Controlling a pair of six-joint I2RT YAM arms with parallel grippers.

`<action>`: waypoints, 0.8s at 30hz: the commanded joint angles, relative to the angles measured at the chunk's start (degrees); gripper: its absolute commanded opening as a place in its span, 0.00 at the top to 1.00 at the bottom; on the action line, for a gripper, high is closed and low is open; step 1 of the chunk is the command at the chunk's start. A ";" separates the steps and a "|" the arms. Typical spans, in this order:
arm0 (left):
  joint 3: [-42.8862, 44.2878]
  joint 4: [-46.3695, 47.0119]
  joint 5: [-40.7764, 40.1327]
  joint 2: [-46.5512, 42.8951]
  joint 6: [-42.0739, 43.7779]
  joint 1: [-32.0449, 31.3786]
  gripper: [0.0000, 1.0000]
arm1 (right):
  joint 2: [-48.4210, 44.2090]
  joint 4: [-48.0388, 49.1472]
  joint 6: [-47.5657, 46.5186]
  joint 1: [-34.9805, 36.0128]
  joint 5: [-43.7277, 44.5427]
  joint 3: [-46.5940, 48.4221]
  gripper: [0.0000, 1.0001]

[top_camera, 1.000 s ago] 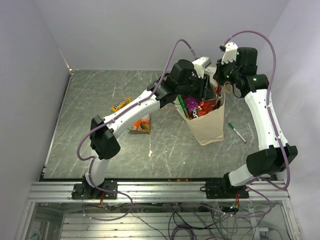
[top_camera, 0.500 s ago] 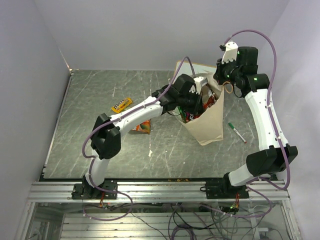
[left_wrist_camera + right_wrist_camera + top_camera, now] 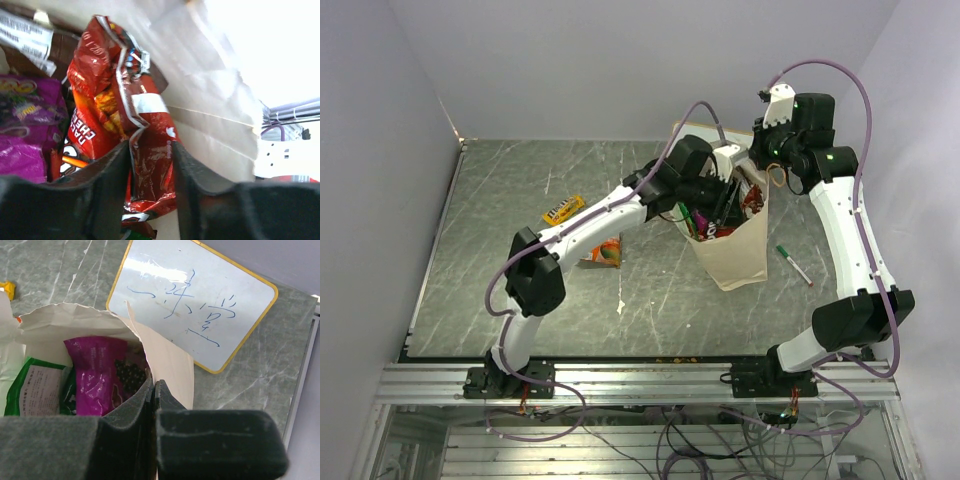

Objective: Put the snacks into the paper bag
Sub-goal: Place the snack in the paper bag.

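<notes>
The cream paper bag (image 3: pixel 735 255) stands at mid-right of the table, its mouth held open. My right gripper (image 3: pixel 757 165) is shut on the bag's far rim; the right wrist view shows its fingers (image 3: pixel 154 385) pinching the paper edge (image 3: pixel 165 355). My left gripper (image 3: pixel 720 205) reaches into the bag's mouth. Its jaws (image 3: pixel 150 147) are opening around a red snack packet (image 3: pixel 145 130) that lies against the bag's inner wall (image 3: pixel 210 95). A purple packet (image 3: pixel 25 125) and a brown one (image 3: pixel 30 45) lie beside it. Purple (image 3: pixel 95 370) and green-and-white (image 3: pixel 35 390) packets show inside.
A yellow packet (image 3: pixel 562 209) and an orange-green packet (image 3: pixel 603 251) lie on the marble table, left of the bag. A green-capped pen (image 3: pixel 794 265) lies right of the bag. A yellow-framed whiteboard (image 3: pixel 195 305) lies behind it. A small white scrap (image 3: pixel 620 305) lies nearer the front.
My left gripper came down from above the bag into its mouth with the red packet, then rose slightly. The bag's mouth opened wider. My right gripper stayed on the rim.
</notes>
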 commanded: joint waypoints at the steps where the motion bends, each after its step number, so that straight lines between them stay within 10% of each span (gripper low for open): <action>1: 4.60 0.19 3.15 -1.03 2.88 1.49 0.45 | -0.18 -0.61 -0.63 -0.22 -0.53 1.09 1.00; 8: 0.70 2.51 3.69 -8.59 6.90 7.60 0.16 | -1.10 -0.89 -1.50 -0.22 -2.64 1.48 1.00; 24: -7.93 -11.75 -0.31 -21.33 23.89 24.75 0.16 | 0.72 0.61 -4.28 -0.22 -4.01 2.73 1.00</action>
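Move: The left hand, half open, is down in the paper bag's mouth, with the red snack right under its fingertips, about 5 cm below, and the purple snack some 6 cm to its left at the same depth. The orange snack, still on the table, lies roughly 29 cm left, 11 cm ahead and 24 cm below; the yellow snack is about 10 cm left of that and 8 cm farther out. From the right hand the orange snack is about 35 cm left, 4 cm back, 30 cm below. The left fingers come free of the red snack and spread wide as the hand lifts out of the paper bag, first mostly up and forward, then sweeping left over the rim towards the yellow snack's side of the table: about 17 cm left, 11 up and 9 forward, the wrist turning roughly 25 degrees. The shut right fingers keep pinching the bag's rim, nearly still. ##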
